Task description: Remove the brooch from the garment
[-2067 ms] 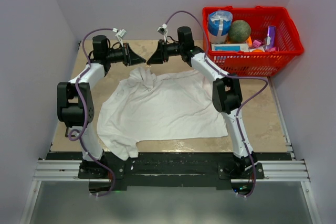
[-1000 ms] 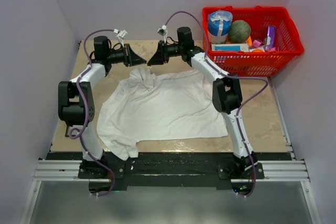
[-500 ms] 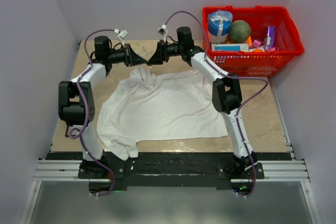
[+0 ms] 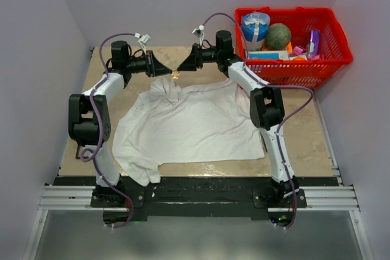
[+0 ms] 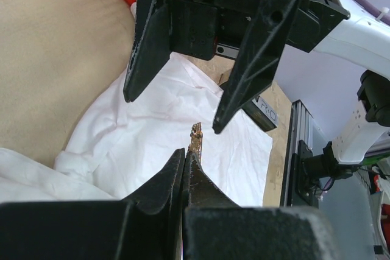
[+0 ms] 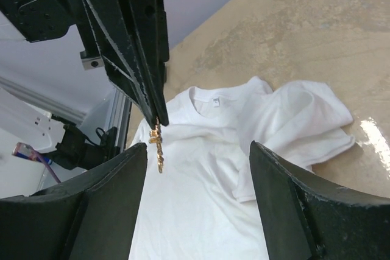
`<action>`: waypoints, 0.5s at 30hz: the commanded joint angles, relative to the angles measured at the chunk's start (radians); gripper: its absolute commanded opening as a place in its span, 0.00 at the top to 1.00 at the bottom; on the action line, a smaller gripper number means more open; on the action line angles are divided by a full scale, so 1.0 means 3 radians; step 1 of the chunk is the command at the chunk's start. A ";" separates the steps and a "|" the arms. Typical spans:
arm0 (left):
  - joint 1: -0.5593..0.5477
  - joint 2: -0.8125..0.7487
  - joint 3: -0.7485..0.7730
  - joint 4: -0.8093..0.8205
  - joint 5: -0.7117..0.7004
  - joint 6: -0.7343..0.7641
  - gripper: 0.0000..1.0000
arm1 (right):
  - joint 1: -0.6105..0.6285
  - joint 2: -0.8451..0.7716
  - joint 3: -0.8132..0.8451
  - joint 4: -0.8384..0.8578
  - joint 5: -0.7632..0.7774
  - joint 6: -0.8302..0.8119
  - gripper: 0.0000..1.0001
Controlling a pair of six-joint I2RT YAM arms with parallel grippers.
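The brooch [image 5: 195, 135] is a tiny orange-gold pin sticking out of the tips of my left gripper [image 5: 184, 153], which is shut on it. It hangs in the air above the garment [image 4: 189, 120], a wrinkled white shirt spread on the table. In the top view the brooch [image 4: 176, 75] shows as a small gold speck at the left gripper [image 4: 169, 70], just beyond the shirt's bunched-up sleeve. My right gripper [image 6: 198, 147] is open and holds nothing. It faces the left one, and the brooch [image 6: 158, 147] dangles by its left finger. The garment [image 6: 201, 211] lies below.
A red basket [image 4: 292, 65] full of items stands at the back right, close behind the right arm. Bare tan tabletop [image 4: 304, 132] lies right of the shirt. Walls close in on the left, back and right.
My right gripper has opened and drawn back to the right, away from the left gripper. The left gripper has stayed shut in place with the brooch in its tips.
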 commanded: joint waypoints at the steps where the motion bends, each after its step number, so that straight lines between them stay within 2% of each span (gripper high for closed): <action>1: -0.0009 -0.0004 0.0142 0.0025 0.0037 0.0090 1.00 | -0.0055 -0.0148 -0.0018 0.0152 -0.0055 0.0064 0.28; 4: -0.0009 -0.0024 0.0162 -0.0153 0.0002 0.0263 1.00 | -0.0091 -0.0143 -0.0023 -0.0036 0.0047 -0.0053 0.29; 5: -0.0004 -0.0039 0.0183 -0.0336 -0.0024 0.0436 1.00 | -0.0101 -0.0143 0.0003 -0.0204 0.0205 -0.0368 0.29; 6: 0.0006 -0.0065 0.0198 -0.0429 -0.0090 0.0529 1.00 | -0.0111 -0.0143 0.0048 -0.0727 0.0318 -0.0604 0.32; 7: 0.0042 -0.0075 0.0203 -0.0516 -0.0121 0.0606 1.00 | -0.0101 -0.0148 0.0160 -0.1052 0.0445 -0.0900 0.34; 8: 0.0072 -0.0095 0.0203 -0.0674 -0.0146 0.0703 1.00 | -0.0096 -0.0153 0.0227 -0.1384 0.0771 -0.1657 0.35; 9: 0.0108 -0.0141 0.0198 -0.0711 -0.0197 0.0739 1.00 | -0.0086 -0.0158 0.0273 -0.1878 0.0885 -0.2029 0.37; 10: 0.0154 -0.0167 0.0188 -0.0752 -0.0238 0.0770 1.00 | -0.0055 -0.0214 0.0254 -0.2020 0.1003 -0.2524 0.39; 12: 0.0307 -0.0243 0.0188 -0.0879 -0.0340 0.0887 1.00 | -0.0040 -0.0321 0.0121 -0.2295 0.1151 -0.2987 0.47; 13: 0.0404 -0.0269 0.0193 -0.0925 -0.0387 0.0928 1.00 | 0.0016 -0.0372 -0.0021 -0.2404 0.1203 -0.3449 0.48; 15: 0.0517 -0.0330 0.0198 -0.0997 -0.0534 0.1010 1.00 | 0.0088 -0.0475 -0.0185 -0.2709 0.1285 -0.3856 0.51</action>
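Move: The brooch is already off the garment, still pinched in the left hand's shut fingers and sticking out about 2 cm to the right of that hand's point. From the open right hand it lies about 3 cm back, 2 cm left and 1 cm lower. The garment's bunched edge lies about 8 cm back, 7 cm left and some 13 cm below the right hand; the red basket stands some 39 cm right, 4 cm ahead and 5 cm below. The brooch stays pinched in the shut left fingers as that hand carries it about 4 cm left and 2 cm down, away from the right hand, starting late. The right hand backs away rightward with a little forward, then drops some 8 cm towards the garment, its fingers tipping down and rolling some 25 degrees while closing partway on nothing. ##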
